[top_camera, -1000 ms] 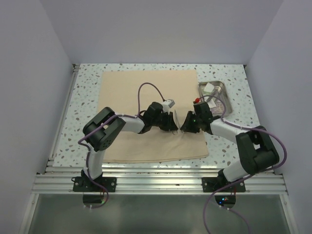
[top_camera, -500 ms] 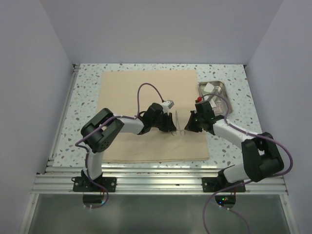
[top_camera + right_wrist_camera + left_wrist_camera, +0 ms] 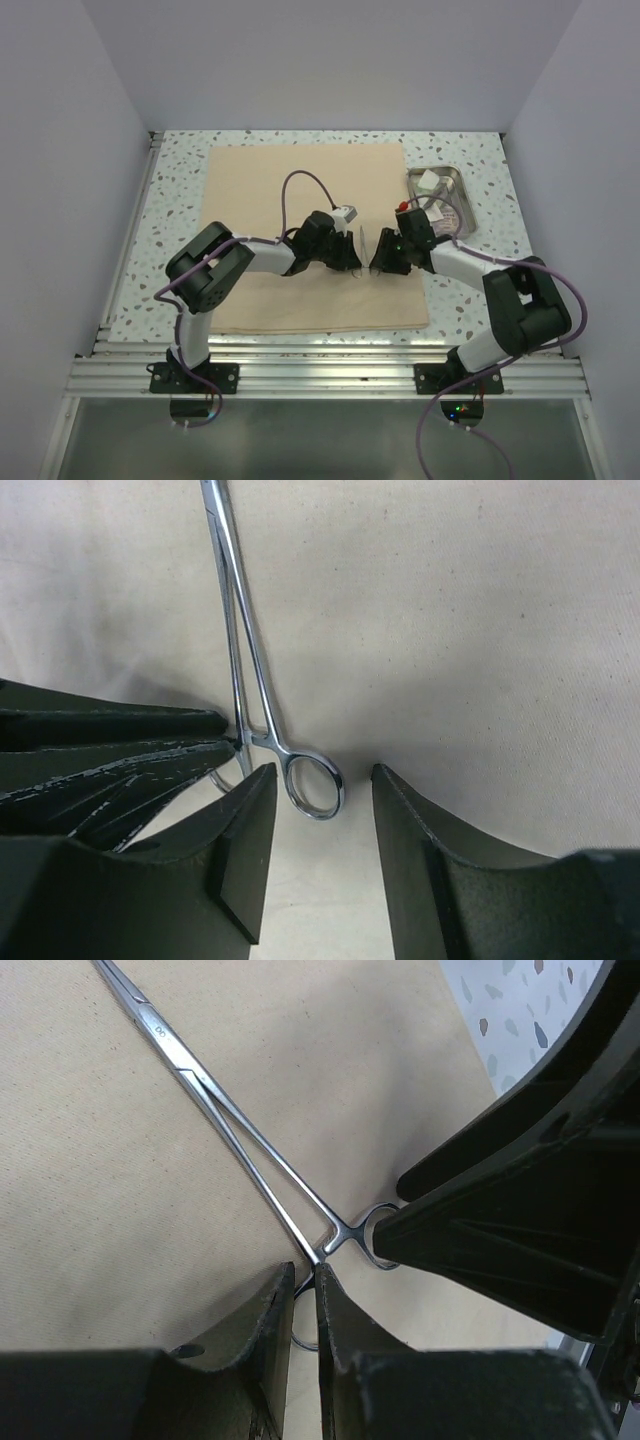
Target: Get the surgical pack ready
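The surgical pack's tan cloth (image 3: 270, 190) lies flat as a sheet. Steel forceps (image 3: 364, 248) rest on it between both grippers, tips pointing away. My left gripper (image 3: 350, 260) is shut on one ring handle of the forceps (image 3: 230, 1125), its jaws (image 3: 305, 1275) nearly together with the ring's wire pinched between them. My right gripper (image 3: 325, 775) stands open, its fingers either side of the other ring of the forceps (image 3: 313, 785) without touching it. The steel tray (image 3: 457, 176) sits off the cloth at the right.
The tray holds a white packet (image 3: 430, 181) and a clear packet (image 3: 452, 214). The two grippers stand tip to tip, the left fingers (image 3: 120, 740) right beside the right ones. Speckled table (image 3: 175, 200) shows round the cloth.
The right gripper drew back to the right, then came left again to the forceps with its jaws now open round the ring. The left gripper kept its hold.
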`<state>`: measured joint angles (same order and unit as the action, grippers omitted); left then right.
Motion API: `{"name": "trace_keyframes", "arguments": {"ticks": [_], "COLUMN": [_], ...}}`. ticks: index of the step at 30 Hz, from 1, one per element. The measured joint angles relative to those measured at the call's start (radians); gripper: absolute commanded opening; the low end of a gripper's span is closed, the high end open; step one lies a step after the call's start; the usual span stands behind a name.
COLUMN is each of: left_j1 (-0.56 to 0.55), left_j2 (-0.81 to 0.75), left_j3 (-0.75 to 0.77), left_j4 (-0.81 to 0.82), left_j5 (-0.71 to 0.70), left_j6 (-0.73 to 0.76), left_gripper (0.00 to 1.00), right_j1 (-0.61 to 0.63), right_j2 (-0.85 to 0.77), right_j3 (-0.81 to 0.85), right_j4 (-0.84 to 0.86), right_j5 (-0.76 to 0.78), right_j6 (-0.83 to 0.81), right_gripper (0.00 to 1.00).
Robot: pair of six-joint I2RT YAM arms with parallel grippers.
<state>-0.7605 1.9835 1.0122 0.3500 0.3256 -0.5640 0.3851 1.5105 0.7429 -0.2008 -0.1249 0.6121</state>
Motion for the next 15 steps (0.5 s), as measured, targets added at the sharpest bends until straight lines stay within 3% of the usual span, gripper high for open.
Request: {"name": "trace_keyframes", "arguments": {"ticks": [5, 10, 15], "left_j1": [0.0, 0.0, 0.001], "left_j2": [0.0, 0.0, 0.0], "left_j3": [0.001, 0.001, 0.002], "left_j4": [-0.004, -0.005, -0.006], "left_j5": [0.0, 0.0, 0.001], "left_j6": [0.0, 0.0, 0.0], "left_gripper": [0.18, 0.18, 0.18], "right_j1": [-0.001, -0.006, -0.012], "right_j2": [0.022, 0.029, 0.024], "right_j3": [-0.019, -0.037, -0.043], "right_j4": [0.069, 0.113, 0.112], "right_j5": [-0.055, -0.107, -0.119], "right_j6": [0.022, 0.055, 0.069], "right_gripper": [0.4, 0.25, 0.22]}}
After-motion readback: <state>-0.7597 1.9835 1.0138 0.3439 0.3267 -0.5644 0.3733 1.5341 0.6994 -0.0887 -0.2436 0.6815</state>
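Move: The scissors' right ring lies about 2 cm to the right hand's left, level fore and aft and 2 cm below it. The left ring sits some 6 cm left and 1 cm back. The instrument tray's middle is roughly 17 cm ahead and 13 cm right. From the left hand, which stays at the left handle, the right ring is about 4 cm to the right, 1 cm back and 1 cm below. The right hand slides 2 cm left, closing around the scissors' right ring rim; left stays at the left handle. ##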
